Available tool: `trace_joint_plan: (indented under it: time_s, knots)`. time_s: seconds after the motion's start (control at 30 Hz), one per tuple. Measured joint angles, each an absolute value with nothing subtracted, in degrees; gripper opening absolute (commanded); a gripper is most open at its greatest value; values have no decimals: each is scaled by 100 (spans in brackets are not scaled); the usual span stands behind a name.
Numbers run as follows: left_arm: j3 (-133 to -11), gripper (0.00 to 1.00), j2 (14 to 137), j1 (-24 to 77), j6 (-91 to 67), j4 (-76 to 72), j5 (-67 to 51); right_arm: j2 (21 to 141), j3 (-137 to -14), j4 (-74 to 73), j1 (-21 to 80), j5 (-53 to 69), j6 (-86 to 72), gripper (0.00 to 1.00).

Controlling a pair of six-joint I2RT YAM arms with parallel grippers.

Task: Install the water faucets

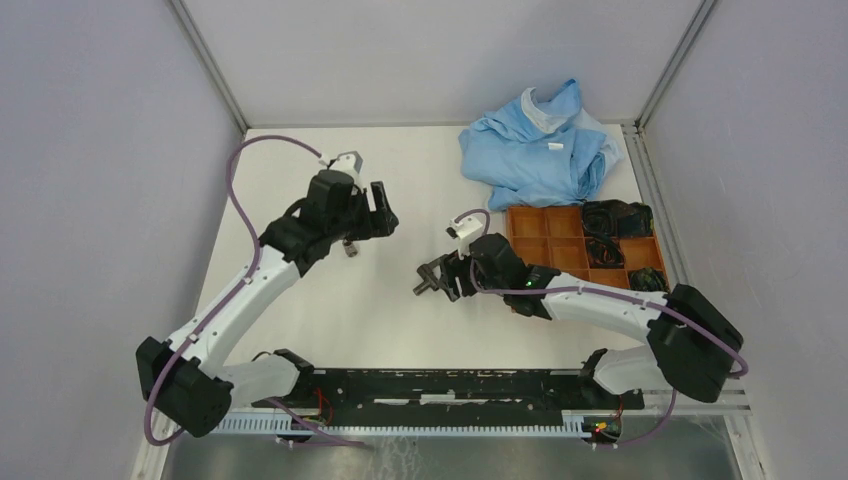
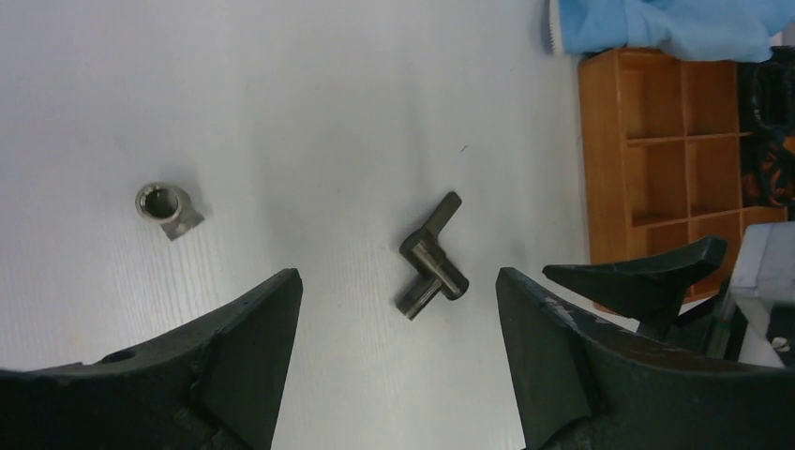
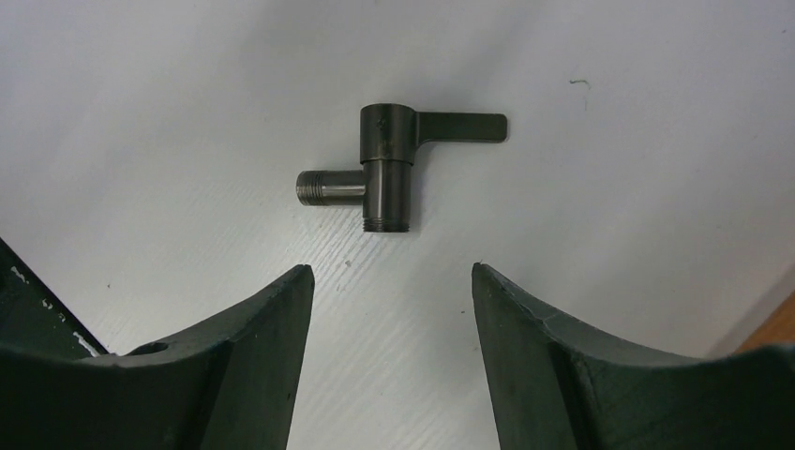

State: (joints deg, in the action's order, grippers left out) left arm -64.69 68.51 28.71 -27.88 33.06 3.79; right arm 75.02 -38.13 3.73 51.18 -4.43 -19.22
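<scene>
The T-shaped faucet fitting (image 3: 389,169) lies flat on the white table, its lever pointing right and its threaded stub left in the right wrist view. My right gripper (image 3: 389,272) is open and empty just short of it, apart from it. In the top view the fitting (image 1: 420,287) lies at the tips of the right gripper (image 1: 443,275). The stubby fitting (image 2: 167,203) stands on the table with its open bore facing up, near my left gripper (image 1: 388,212). The left gripper (image 2: 396,277) is open and empty, above the table, with the T fitting (image 2: 431,258) ahead of it.
An orange compartment tray (image 1: 560,245) sits right of centre, with dark cable bundles (image 1: 615,218) in its right cells. A crumpled blue cloth (image 1: 540,145) lies behind it. The tray (image 2: 656,159) also shows in the left wrist view. Grey walls enclose the table.
</scene>
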Motion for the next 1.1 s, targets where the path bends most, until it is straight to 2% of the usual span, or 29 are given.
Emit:
trace_joint_plan:
  time_s: [0.23, 0.43, 0.7, 0.93, 1.0, 1.1]
  knots:
    - [-5188, 84, 6337, 2891, -3339, 3142, 593, 8418, -4265, 207, 5137, -357, -2351, 67]
    - [-4335, 86, 5144, 2891, -3785, 2808, 552, 9389, -5234, -276, 5162, -548, -3129, 66]
    - [-3962, 86, 4536, 2891, -4263, 2650, 637, 10197, -6163, -1033, 5242, -1096, -3743, 60]
    - [-3903, 86, 4333, 2891, -4421, 2639, 694, 10645, -6512, -1431, 5328, -1380, -4001, 53]
    - [-3861, 87, 4364, 2891, -4447, 2639, 687, 10739, -6619, -1492, 5369, -1435, -4045, 49]
    - [-3839, 90, 4442, 2888, -4451, 2639, 644, 10862, -6737, -1546, 5413, -1549, -4075, 32]
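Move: The faucet lies about 4 cm ahead of the right gripper, some 6 cm to its left and about 8 cm below. The tee fitting stands roughly 17 cm to the left of the faucet and 6 cm farther out, while the wooden tray's middle is about 30 cm to the right gripper's right and 8 cm ahead. From the left gripper the faucet is some 3 cm back, 8 cm right and 20 cm down. Lower the open right gripper onto the faucet, about 8 cm down while reaching some 5 cm left and 4 cm forward, tipping the fingers steeper and turning them about 20 degrees clockwise; narrow them around the faucet's body until the pads meet its sides. Meanwhile draw the empty, open left gripper back about 6 cm, down and a little left. ##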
